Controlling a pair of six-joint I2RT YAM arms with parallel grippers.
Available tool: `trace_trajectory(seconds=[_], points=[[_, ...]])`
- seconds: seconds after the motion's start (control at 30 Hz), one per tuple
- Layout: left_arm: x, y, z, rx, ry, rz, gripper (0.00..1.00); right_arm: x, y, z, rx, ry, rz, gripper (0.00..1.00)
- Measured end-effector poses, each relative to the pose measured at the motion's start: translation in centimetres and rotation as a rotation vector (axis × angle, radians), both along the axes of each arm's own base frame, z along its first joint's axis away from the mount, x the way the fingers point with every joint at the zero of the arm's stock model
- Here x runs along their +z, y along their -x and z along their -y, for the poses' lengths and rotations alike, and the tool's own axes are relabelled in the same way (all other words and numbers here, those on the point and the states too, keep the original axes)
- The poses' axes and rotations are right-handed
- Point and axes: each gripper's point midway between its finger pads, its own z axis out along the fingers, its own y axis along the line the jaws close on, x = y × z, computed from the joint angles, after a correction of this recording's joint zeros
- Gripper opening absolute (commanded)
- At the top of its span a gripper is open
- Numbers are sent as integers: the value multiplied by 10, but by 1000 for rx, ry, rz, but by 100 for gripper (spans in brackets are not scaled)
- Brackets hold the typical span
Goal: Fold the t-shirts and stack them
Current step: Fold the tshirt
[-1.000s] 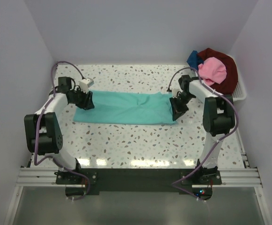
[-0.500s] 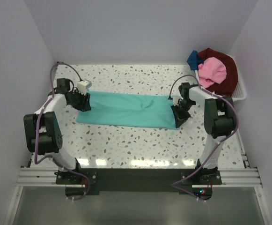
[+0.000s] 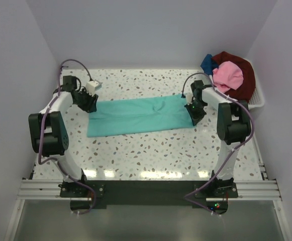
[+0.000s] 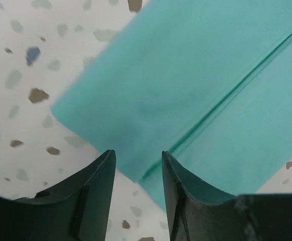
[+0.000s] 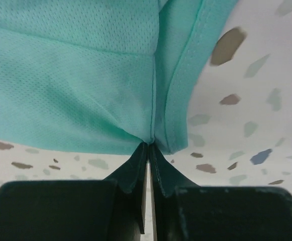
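Note:
The teal-green t-shirt lies as a long folded strip across the middle of the table. My right gripper is at its right end, shut on the hemmed edge of the teal-green t-shirt; the pinch at the right gripper gathers the cloth. My left gripper is at the strip's far left corner. In the left wrist view the left gripper is open, with a corner of the teal-green t-shirt lying on the table just ahead of and between its fingertips.
At the far right a white basket holds a pile of shirts: a pink t-shirt on top, a dark red t-shirt under it and a blue t-shirt behind. The speckled table stretches toward the arm bases.
Both grippers have moved toward the far side of the table. The right one has drawn the teal shirt's right end back with it, so the strip now slants.

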Motion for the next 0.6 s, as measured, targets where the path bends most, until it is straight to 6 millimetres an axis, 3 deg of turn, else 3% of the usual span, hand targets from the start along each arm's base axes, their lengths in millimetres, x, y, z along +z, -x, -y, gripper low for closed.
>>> trace_trajectory(seconds=[0.07,0.1,0.23,0.37,0.47,0.6], points=[[15,-26,4,-40,-19,64,48,3,-16,3,5,21,43,23],[20,-38,7,-56,-26,85,49,6,-23,3,8,26,63,35],[29,-88,22,-129,-51,165,50,27,-49,5,13,42,147,50],[10,-120,35,-173,-48,156,51,48,-61,5,15,47,206,53],[-15,-125,41,-196,-27,99,51,64,-57,5,13,40,227,53],[-40,-111,44,-209,-4,13,47,85,-46,-3,17,-12,236,53]])
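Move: The left hand, open and empty, is over the shirt's left end; the far edge it heads for is about 11 cm ahead, 5 cm right and 6 cm below, the far left corner about 10 cm ahead, 3 cm left, and the near left corner some 12 cm back, 3 cm left. The right hand still pinches the near right corner at its fingertips; the far right corner is about 19 cm ahead and 5 cm left, the white box roughly 26 cm ahead and 21 cm right. Forward in a low arc, the left hand rises slightly, then drops towards the far edge, travelling about 11 cm out and 4 cm right, turning some 10 degrees clockwise with fingers still half open. The right hand slides forward while opening to about half, lets go of the near right corner and lifts away, fingertips tilting outward. ##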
